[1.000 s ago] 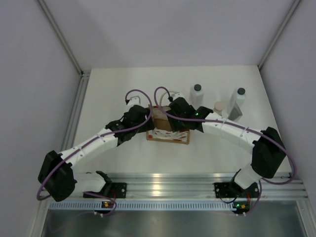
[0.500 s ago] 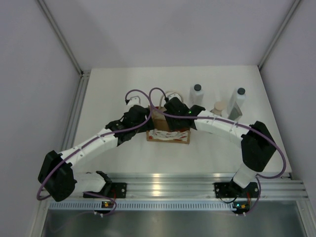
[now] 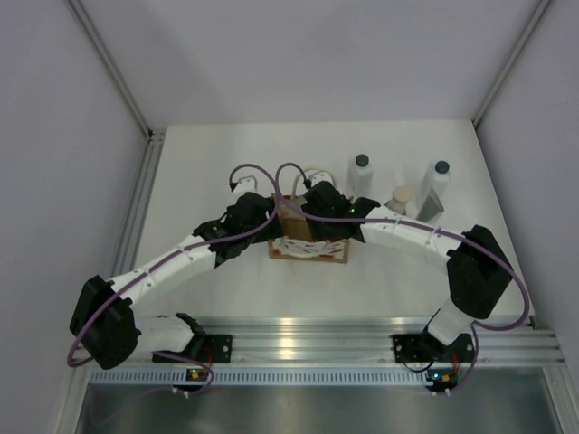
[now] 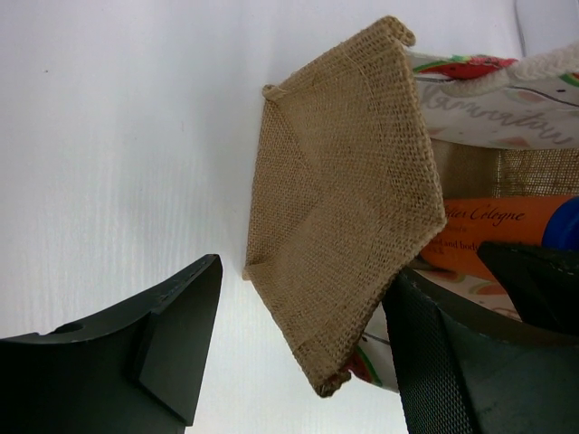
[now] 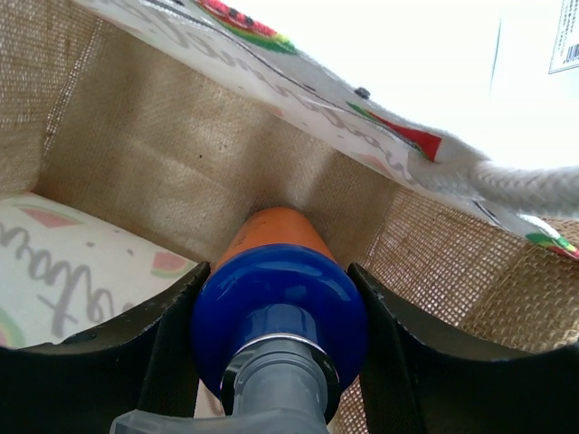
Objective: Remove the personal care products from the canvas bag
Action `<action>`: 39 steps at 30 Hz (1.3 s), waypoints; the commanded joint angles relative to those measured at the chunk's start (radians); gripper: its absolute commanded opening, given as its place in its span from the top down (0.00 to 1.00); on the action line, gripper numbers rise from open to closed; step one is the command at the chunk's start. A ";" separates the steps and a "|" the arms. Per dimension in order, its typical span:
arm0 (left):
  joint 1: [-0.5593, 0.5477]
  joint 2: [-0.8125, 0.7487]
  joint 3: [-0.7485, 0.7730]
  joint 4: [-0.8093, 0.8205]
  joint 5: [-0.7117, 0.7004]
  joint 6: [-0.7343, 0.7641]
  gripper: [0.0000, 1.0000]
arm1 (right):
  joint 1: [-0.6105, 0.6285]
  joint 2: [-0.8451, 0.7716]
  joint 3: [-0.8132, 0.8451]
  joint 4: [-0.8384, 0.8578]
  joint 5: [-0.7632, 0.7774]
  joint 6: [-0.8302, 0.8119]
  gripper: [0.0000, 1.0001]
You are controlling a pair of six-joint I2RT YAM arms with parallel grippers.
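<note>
The canvas bag [image 3: 308, 246] stands mid-table between both arms. Inside it lies an orange bottle with a blue top [image 5: 276, 298]. My right gripper [image 5: 279, 271] reaches into the bag, and both fingers press against the blue top. My left gripper [image 4: 306, 276] stands open astride the bag's burlap end panel [image 4: 344, 208]; its left finger [image 4: 172, 334] is clear of the fabric, over the table. The orange bottle [image 4: 488, 231] shows past the panel. Two white bottles [image 3: 361, 174] [image 3: 435, 188], a beige-capped container and a grey-green item stand on the table right of the bag.
The bag's cream rope handle [image 5: 525, 185] lies over its rim beside my right gripper. Purple cables [image 3: 249, 172] loop above both wrists. White walls close the table left, right and behind; a metal rail [image 3: 298, 333] runs along the near edge.
My right gripper has moved left and down into the bag, and its fingers have closed in on the blue top. The left arm and the bag have stayed put.
</note>
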 commanded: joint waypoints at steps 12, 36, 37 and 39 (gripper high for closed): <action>0.002 -0.014 0.027 0.010 -0.035 0.001 0.26 | 0.009 -0.184 0.002 0.196 0.009 -0.116 1.00; 0.002 -0.065 0.067 0.011 -0.049 -0.029 0.02 | 0.012 -0.370 0.229 0.015 -0.054 -0.168 1.00; 0.002 -0.072 0.070 0.010 -0.052 -0.029 0.02 | 0.012 -0.373 0.251 0.007 -0.056 -0.172 1.00; 0.002 -0.096 0.072 0.010 -0.059 -0.025 0.02 | 0.015 -0.390 0.269 -0.016 -0.050 -0.175 1.00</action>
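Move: The orange bottle with the blue pump cap stands in the bag, already gripped by its cap in the right hand, its middle about 6 cm below that hand and 1 cm ahead and left. The canvas bag's middle is some 3 cm left of the hand, level with it and 5 cm down; the white bottle stands about 11 cm ahead and 9 right, the green pump bottle about 18 right and 2 ahead. From the left hand the orange bottle lies roughly 11 cm right and 2 ahead, some 8 below. The orange bottle is drawn almost straight up out of the bag by the right hand, some 18 cm, slowly at first and then faster, its fingers keeping their grip on the blue cap while the hand tips up roughly 20 degrees and its left side rises. The left hand waits at the bag's left rim, then spreads its fingers wider and rises about 2 cm. ##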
